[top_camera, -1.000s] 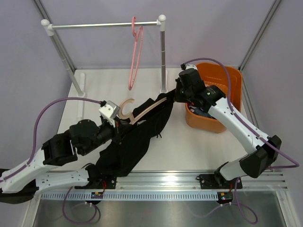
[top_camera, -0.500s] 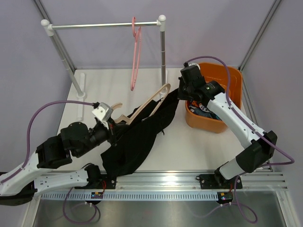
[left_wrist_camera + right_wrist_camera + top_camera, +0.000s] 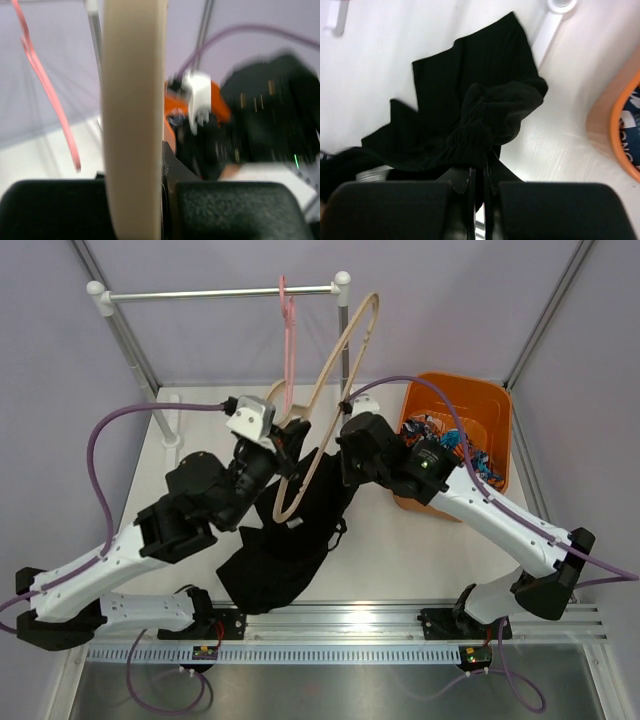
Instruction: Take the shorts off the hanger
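Observation:
My left gripper (image 3: 284, 436) is shut on a beige hanger (image 3: 340, 360), which stands steeply up toward the rail. In the left wrist view the hanger (image 3: 133, 125) fills the gap in the left gripper (image 3: 150, 210). The black shorts (image 3: 285, 545) hang bunched from my right gripper (image 3: 338, 455) down to the table. My right gripper (image 3: 480, 192) is shut on a fold of the black shorts (image 3: 470, 120). The hanger's lower loop overlaps the fabric; I cannot tell whether it is still inside. The patterned shorts (image 3: 447, 437) lie in the orange basket (image 3: 497, 410).
A pink hanger (image 3: 287, 350) hangs on the metal rail (image 3: 215, 293) at the back, close to the raised beige hanger. The rail's right post (image 3: 344, 350) stands behind my right arm. The basket's rim (image 3: 620, 145) is to the right of the shorts.
My left arm has swung the beige hanger up and back, from lying low over the shorts to nearly upright. My right gripper has moved left and nearer with the black fabric.

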`<action>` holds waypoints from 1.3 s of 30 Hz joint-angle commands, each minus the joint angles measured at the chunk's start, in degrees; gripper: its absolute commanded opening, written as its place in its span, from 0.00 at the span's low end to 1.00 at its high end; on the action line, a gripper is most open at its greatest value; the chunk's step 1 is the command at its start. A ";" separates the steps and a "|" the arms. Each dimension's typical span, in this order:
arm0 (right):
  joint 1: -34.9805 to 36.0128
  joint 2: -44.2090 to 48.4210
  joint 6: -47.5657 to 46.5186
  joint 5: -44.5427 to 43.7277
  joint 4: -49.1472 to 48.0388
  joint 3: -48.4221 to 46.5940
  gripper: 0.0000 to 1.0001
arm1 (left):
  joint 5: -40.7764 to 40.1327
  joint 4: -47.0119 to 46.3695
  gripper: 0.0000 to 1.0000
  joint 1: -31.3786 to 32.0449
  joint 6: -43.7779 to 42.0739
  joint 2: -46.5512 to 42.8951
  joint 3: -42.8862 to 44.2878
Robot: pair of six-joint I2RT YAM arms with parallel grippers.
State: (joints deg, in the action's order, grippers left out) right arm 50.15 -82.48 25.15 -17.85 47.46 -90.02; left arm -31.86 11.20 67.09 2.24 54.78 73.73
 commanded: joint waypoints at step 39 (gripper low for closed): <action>-38.81 -18.69 -3.36 5.60 -4.47 -13.10 0.00 | -5.22 5.75 0.00 -22.18 6.72 0.59 4.49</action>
State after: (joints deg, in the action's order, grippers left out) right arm 11.35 -102.98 16.69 -23.70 40.82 -105.84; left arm -33.10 16.43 45.52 6.15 57.30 78.37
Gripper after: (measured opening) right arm 0.056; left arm 0.049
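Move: The orange bin, for the black shorts in the right gripper, stands about 28 cm to that gripper's right, 16 cm ahead and its middle some 17 cm lower. The rack's right post is about 24 cm straight ahead. For the left gripper, which holds the beige hanger, the middle of the rack's rod lies roughly 30 cm ahead, 12 cm left and 14 cm higher; the pink hanger hangs about 28 cm straight ahead, near its height. Keep the right gripper shut on the black shorts: swing them up some 37 cm and to the right, swivelling clockwise, then reach forward and plunge them into the orange bin. Meanwhile carry the beige hanger about 9 cm left and 8 cm forward with the left gripper, rising first and sinking back, turning it some 20 degrees counter-clockwise. ##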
